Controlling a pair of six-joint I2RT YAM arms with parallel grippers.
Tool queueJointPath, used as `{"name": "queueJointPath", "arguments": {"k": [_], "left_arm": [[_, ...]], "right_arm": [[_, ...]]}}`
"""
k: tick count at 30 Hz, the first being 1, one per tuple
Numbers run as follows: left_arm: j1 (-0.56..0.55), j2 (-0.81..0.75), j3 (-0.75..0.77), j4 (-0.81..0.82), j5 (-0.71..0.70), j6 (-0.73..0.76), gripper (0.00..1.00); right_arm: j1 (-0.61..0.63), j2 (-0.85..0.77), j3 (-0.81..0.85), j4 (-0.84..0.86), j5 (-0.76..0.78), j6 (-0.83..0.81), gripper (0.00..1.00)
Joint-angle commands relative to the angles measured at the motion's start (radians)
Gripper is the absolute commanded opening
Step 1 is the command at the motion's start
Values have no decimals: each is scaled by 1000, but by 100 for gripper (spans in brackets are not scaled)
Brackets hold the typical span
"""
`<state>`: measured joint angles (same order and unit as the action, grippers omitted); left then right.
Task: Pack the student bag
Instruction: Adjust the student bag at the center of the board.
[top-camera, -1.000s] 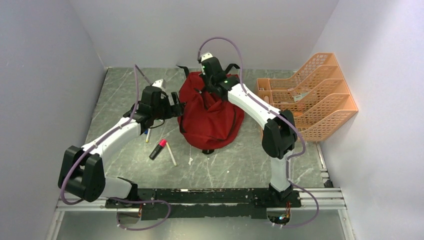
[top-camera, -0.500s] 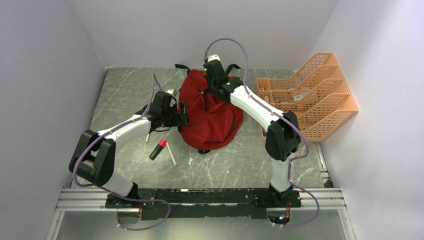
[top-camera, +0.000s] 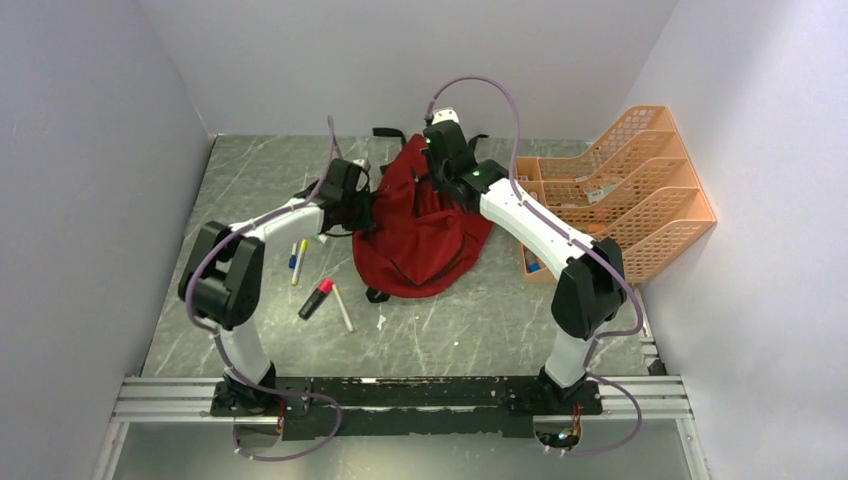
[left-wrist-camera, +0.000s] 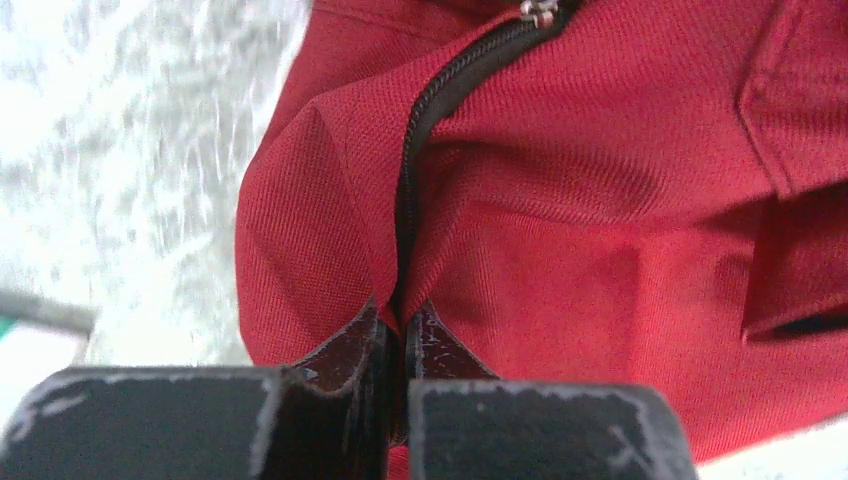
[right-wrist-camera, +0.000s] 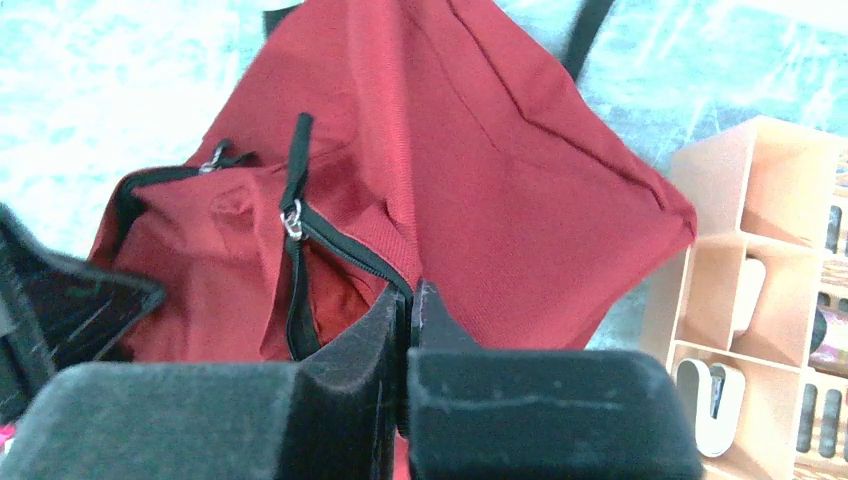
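Note:
The student bag (top-camera: 420, 245), a dark red fabric backpack with black zippers, lies in the middle of the table. My left gripper (top-camera: 362, 208) is shut on the bag's fabric at its left zipper edge (left-wrist-camera: 400, 300). My right gripper (top-camera: 440, 172) is shut on the bag's zipper edge at the top (right-wrist-camera: 408, 290). A metal zipper pull (right-wrist-camera: 292, 222) hangs by the partly open zipper in the right wrist view. The bag (right-wrist-camera: 480, 180) is stretched between the two grippers.
An orange mesh file organizer (top-camera: 625, 195) stands at the right, holding small items (right-wrist-camera: 700, 385). A pink-capped marker (top-camera: 315, 298), a pale stick (top-camera: 343, 308) and pens (top-camera: 297, 258) lie on the table left of the bag.
Both grippers have moved back and right with the bag's edges. The left arm has stretched farther out. The bag has been pulled flatter and shifted toward the organizer.

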<state>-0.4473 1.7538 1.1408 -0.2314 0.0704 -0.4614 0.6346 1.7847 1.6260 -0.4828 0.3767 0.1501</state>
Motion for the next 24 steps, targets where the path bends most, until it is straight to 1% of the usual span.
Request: {"name": "queueJointPath", "arguments": {"k": [1, 3, 4, 5, 8, 9, 10, 11, 14, 15, 17, 21, 24], "left_arm": [[4, 99, 161, -1, -3, 53, 5], [13, 136, 217, -19, -4, 68, 9], [19, 147, 238, -31, -5, 75, 14], [26, 150, 254, -41, -7, 80, 24], [48, 115, 259, -46, -20, 91, 47], [53, 92, 249, -46, -29, 92, 54], [58, 69, 237, -47, -43, 94, 59], [60, 39, 224, -52, -53, 97, 61], [65, -81, 158, -79, -69, 103, 63], [65, -123, 114, -92, -112, 103, 64], [71, -214, 43, -117, -188, 88, 68], [116, -355, -83, -174, -295, 29, 84], [154, -397, -132, -200, -341, -12, 85]], "right_arm": [[5, -61, -11, 23, 16, -5, 0], [5, -53, -32, 24, 19, -17, 0], [5, -49, -44, 30, 20, -24, 0], [5, -45, -54, 36, 25, -34, 0], [5, -24, -66, 47, 55, -57, 0], [5, -15, -71, 55, 61, -63, 0], [4, -9, -73, 58, 62, -67, 0], [4, -1, -74, 61, 63, -68, 0], [2, 13, -81, 71, 59, -58, 0], [3, 17, -84, 75, 56, -55, 0], [3, 25, -87, 77, 56, -51, 0], [3, 36, -93, 86, 55, -44, 0], [3, 30, -110, 99, 42, -34, 0]]}}
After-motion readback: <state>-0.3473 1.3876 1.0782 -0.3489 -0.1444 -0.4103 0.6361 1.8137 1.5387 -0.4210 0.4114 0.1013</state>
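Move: The left hand already pinches the zipped left edge of the student bag, whose middle lies about 10 cm to its right, about level with it fore and aft, and some 2 cm lower. From that hand the green tube is some 9 cm to the left and 2 cm back, the yellow pen about 13 cm left and 7 cm back, both about 4 cm lower. From the right hand, also gripping the bag, its middle is about 9 cm back, 2 cm left and 12 cm below. The left hand carries the pinched bag edge level and forward about 5 cm, its fingers opening as it reaches the far end to let the cloth go, then swings up some 10 cm, left about 9 cm and back 6 cm, away from the bag over the table towards the green tube's side, opening wide and tilting its fingertips outward some 15 degrees. The right hand keeps its shut grip on the bag's zipped seam and lowers it about 4 cm, drifting only slightly to its right. ##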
